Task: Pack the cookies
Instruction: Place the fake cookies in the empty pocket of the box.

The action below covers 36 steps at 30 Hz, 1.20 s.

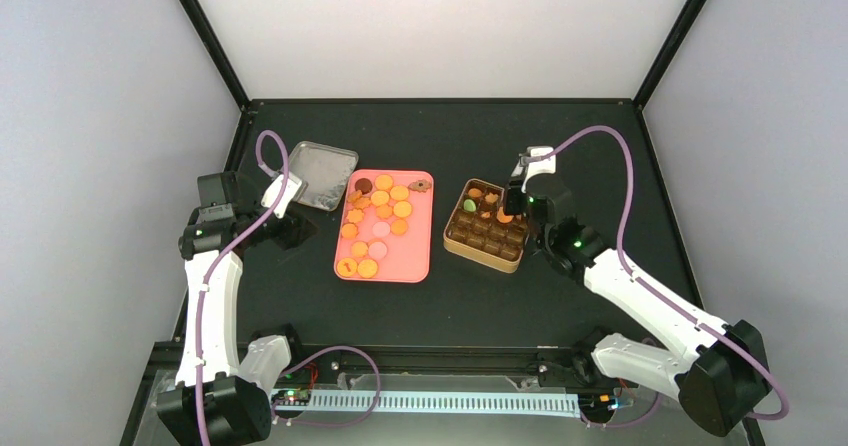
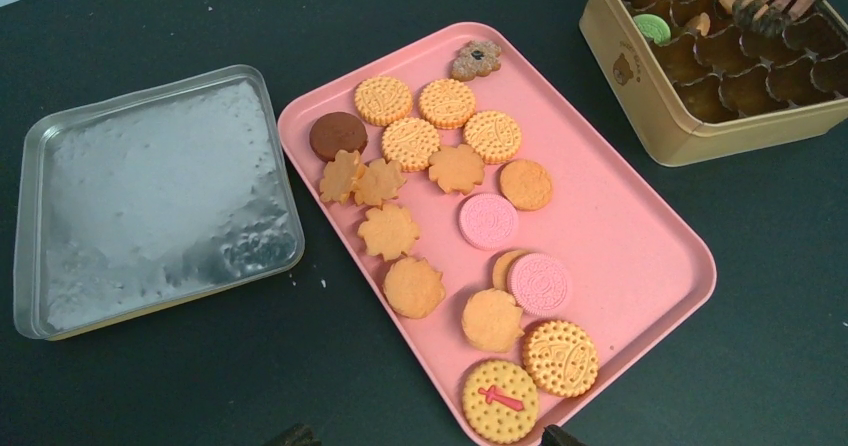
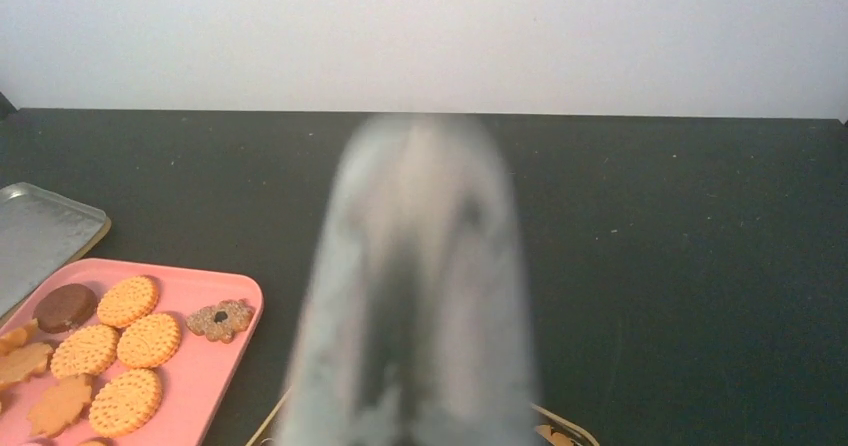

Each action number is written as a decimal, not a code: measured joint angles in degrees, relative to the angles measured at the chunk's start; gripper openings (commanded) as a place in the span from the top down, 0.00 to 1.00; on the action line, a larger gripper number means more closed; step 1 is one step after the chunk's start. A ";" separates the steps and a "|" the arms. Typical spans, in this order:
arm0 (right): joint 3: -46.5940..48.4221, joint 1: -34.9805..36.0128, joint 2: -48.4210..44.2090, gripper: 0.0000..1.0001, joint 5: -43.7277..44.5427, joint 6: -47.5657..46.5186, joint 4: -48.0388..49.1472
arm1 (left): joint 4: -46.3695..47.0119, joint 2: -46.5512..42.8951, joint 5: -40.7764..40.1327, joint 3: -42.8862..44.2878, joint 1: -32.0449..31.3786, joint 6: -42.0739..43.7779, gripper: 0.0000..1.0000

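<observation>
The cookies (image 1: 378, 221) lie spread on a pink tray (image 1: 415, 256): mostly orange-yellow rounds, two pink, one dark brown (image 2: 337, 134), and a brown flower-shaped one (image 3: 220, 318). A gold tin (image 1: 478, 254) with brown cups stands right of the tray and holds a green cookie (image 2: 652, 28) and a few orange ones. My right gripper (image 1: 513, 204) hangs over the tin's far cups; its fingers (image 3: 425, 266) are a blur in the right wrist view. My left gripper (image 1: 295, 228) waits left of the tray, open, its tips at the bottom edge of the left wrist view with nothing between them.
The tin's silver lid (image 2: 150, 196) lies flat on the black table to the left of the tray, close to my left gripper. Black frame posts and white walls close in the table at the back and sides.
</observation>
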 measured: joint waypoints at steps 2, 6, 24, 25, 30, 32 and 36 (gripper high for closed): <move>-0.04 -0.02 0.00 0.57 0.00 -0.02 0.15 | 0.00 0.00 0.00 0.00 0.00 0.11 0.40; -0.04 -0.02 -0.02 0.57 -0.04 -0.13 0.76 | 0.00 0.00 0.02 0.00 0.00 0.15 0.40; 3.76 -0.07 0.22 0.78 0.11 -2.62 1.44 | 0.00 0.00 0.07 0.00 0.00 0.17 0.40; 3.82 -0.07 0.24 0.78 0.09 -2.75 1.51 | 0.00 0.00 0.07 0.00 0.00 0.17 0.40; 3.87 -0.07 1.31 0.78 0.11 -3.13 1.64 | 0.00 0.00 0.07 0.00 0.00 0.26 0.40; 3.87 -0.07 2.10 0.78 0.11 -3.28 1.77 | 0.00 0.00 0.07 0.00 0.00 0.33 0.40; 3.87 -0.13 3.63 0.79 0.20 -3.52 2.67 | 0.00 0.00 0.04 0.00 0.00 0.44 0.40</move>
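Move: The right hand holds the tongs with their tips down in the cookie box. The cookie just placed and its pocket lie about 16 cm below the hand, some 2 cm back and hardly 1 cm to its right. A flower cookie sits about 4 cm left of that cookie and 4 cm farther out; the green cookie is about 7 cm left of it and 2 cm farther out. From the left hand the pocket lies some 33 cm right, 6 cm ahead and 15 cm below. Keeping hold of the tongs, the right fingers squeeze them from spread to nearly closed, as the hand, almost still at first, lifts the tips about 3.5 cm off the placed cookie, tipping up some 5 degrees. It then eases forward about 1 cm and sinks about 1.5 cm, bringing the closed tips back over the cookie. ##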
